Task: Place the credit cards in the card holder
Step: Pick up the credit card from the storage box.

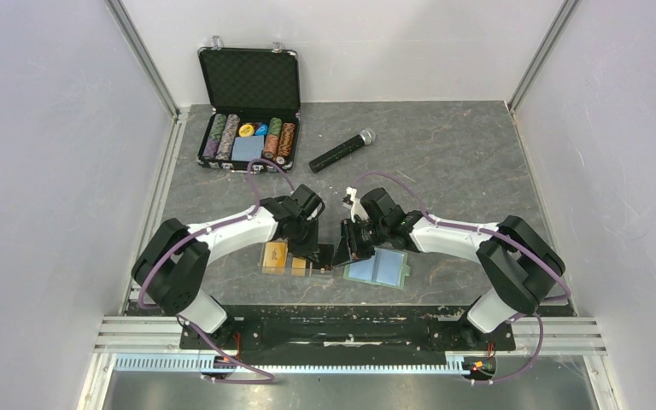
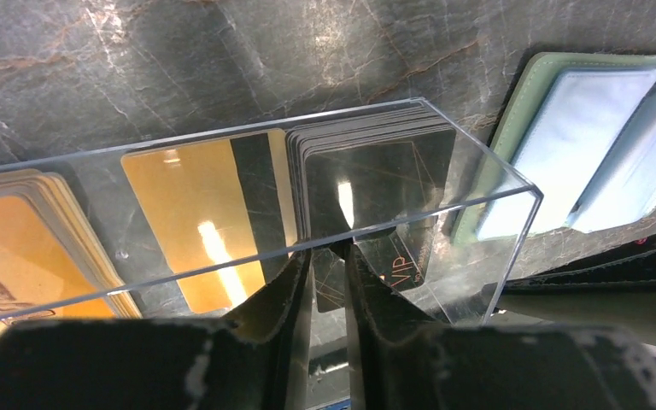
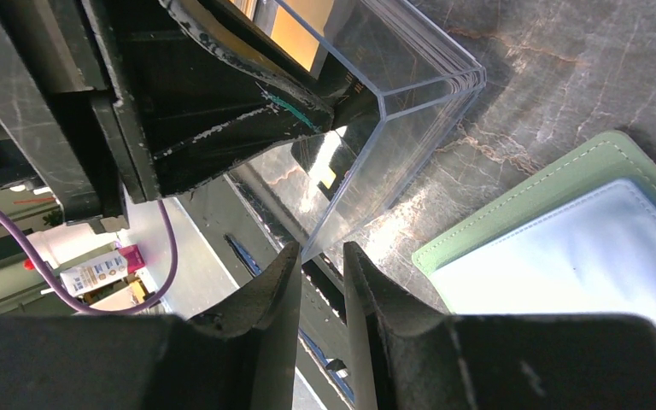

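A clear plastic tray (image 1: 266, 266) (image 2: 94, 289) (image 3: 410, 111) holds the credit cards: an orange pile (image 2: 17, 248), a gold-tan card (image 2: 188, 196) and a black stack (image 2: 367, 166). One black card marked VIP (image 2: 406, 265) lies askew at the tray's near wall. My left gripper (image 1: 314, 254) (image 2: 329, 260) hovers over it, open by a narrow gap, with the card's face showing between the fingers. The card holder (image 1: 378, 267) (image 2: 581, 154) (image 3: 581, 248) lies open just right of the tray, light blue inside. My right gripper (image 1: 347, 252) (image 3: 323, 254) is slightly open at the tray's right corner, which reaches one fingertip.
An open black case of poker chips (image 1: 249, 111) stands at the back left. A black microphone (image 1: 342, 150) lies behind the arms. The metal rail (image 1: 350, 329) runs along the table's near edge, and white walls close in both sides.
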Available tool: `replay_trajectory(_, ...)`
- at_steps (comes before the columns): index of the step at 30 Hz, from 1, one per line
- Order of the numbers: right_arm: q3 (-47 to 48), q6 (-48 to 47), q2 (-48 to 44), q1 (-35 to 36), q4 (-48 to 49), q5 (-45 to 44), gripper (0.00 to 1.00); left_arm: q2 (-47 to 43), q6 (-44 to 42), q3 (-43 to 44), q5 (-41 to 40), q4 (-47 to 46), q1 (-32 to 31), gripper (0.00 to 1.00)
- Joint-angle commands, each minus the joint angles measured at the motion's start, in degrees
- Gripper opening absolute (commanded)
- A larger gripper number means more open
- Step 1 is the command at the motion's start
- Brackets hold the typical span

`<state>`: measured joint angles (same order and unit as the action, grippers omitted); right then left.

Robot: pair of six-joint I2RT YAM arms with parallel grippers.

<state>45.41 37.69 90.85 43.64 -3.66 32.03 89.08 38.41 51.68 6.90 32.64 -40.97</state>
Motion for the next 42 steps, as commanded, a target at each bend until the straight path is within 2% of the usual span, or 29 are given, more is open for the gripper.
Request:
replay_trajectory(1, 0.91, -1.76, 0.20, 0.36, -1.28, -1.70, 0.26, 1.07, -0.69, 1.05, 1.99, -1.77, -0.07, 0.17)
replay_trajectory(3, 0.97, -1.77, 0.25, 0.31, -1.27, -1.71, 0.26, 0.86, -0.68, 1.31, 2.37, -1.78, -0.07, 0.10)
replay_trajectory(8, 0.98, -1.88, 0.24, 0.32, -1.35, -1.71, 0.26, -0.61, -0.70, 1.88, 2.66, -1.29, -0.14, 0.02)
replay_trajectory(27, 0.73, -1.90, 0.02, 0.33, -1.52, -1.97, 0.27, -0.55, -1.51, 6.28, 2.42, 2.86, -1.57, 0.02)
replay_trajectory(34, 0.73, -1.97, -0.06, 0.33, -1.61, -1.95, 0.27, 3.40, -3.77, 7.04, 1.12, 4.39, -2.46, 0.04)
replay_trajectory(42, 0.73, -1.93, -0.25, 0.29, -1.79, -2.19, 0.27, 7.26, -5.41, 11.90, -1.64, 7.88, -5.91, 0.04)
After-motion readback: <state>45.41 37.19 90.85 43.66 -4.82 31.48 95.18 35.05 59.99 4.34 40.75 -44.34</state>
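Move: The black credit cards lie in the clear storage box with their middle about 2 cm right of the left fingertips, roughly 1 cm ahead and 1 cm below. The yellow cards are some 3 cm to the hand's left, the orange stack about 8 cm left, both level ahead; the green card holder sits some 15 cm to the right and 1 cm back. From the right hand, the black cards are about 3 cm left, 1 cm ahead and 3 cm lower. The left fingers, part open over the left edge of the black cards and pointing steeply down, shut almost fully there, then lift only about 1 cm and sink straight back down to the same height. The left hand finally begins to shift right, not quite 1 cm, towards the card holder, turning some 5 degrees clockwise and tilting its fingers more upright, while the right hand stays put with part-open fingers at the box's near right corner. ##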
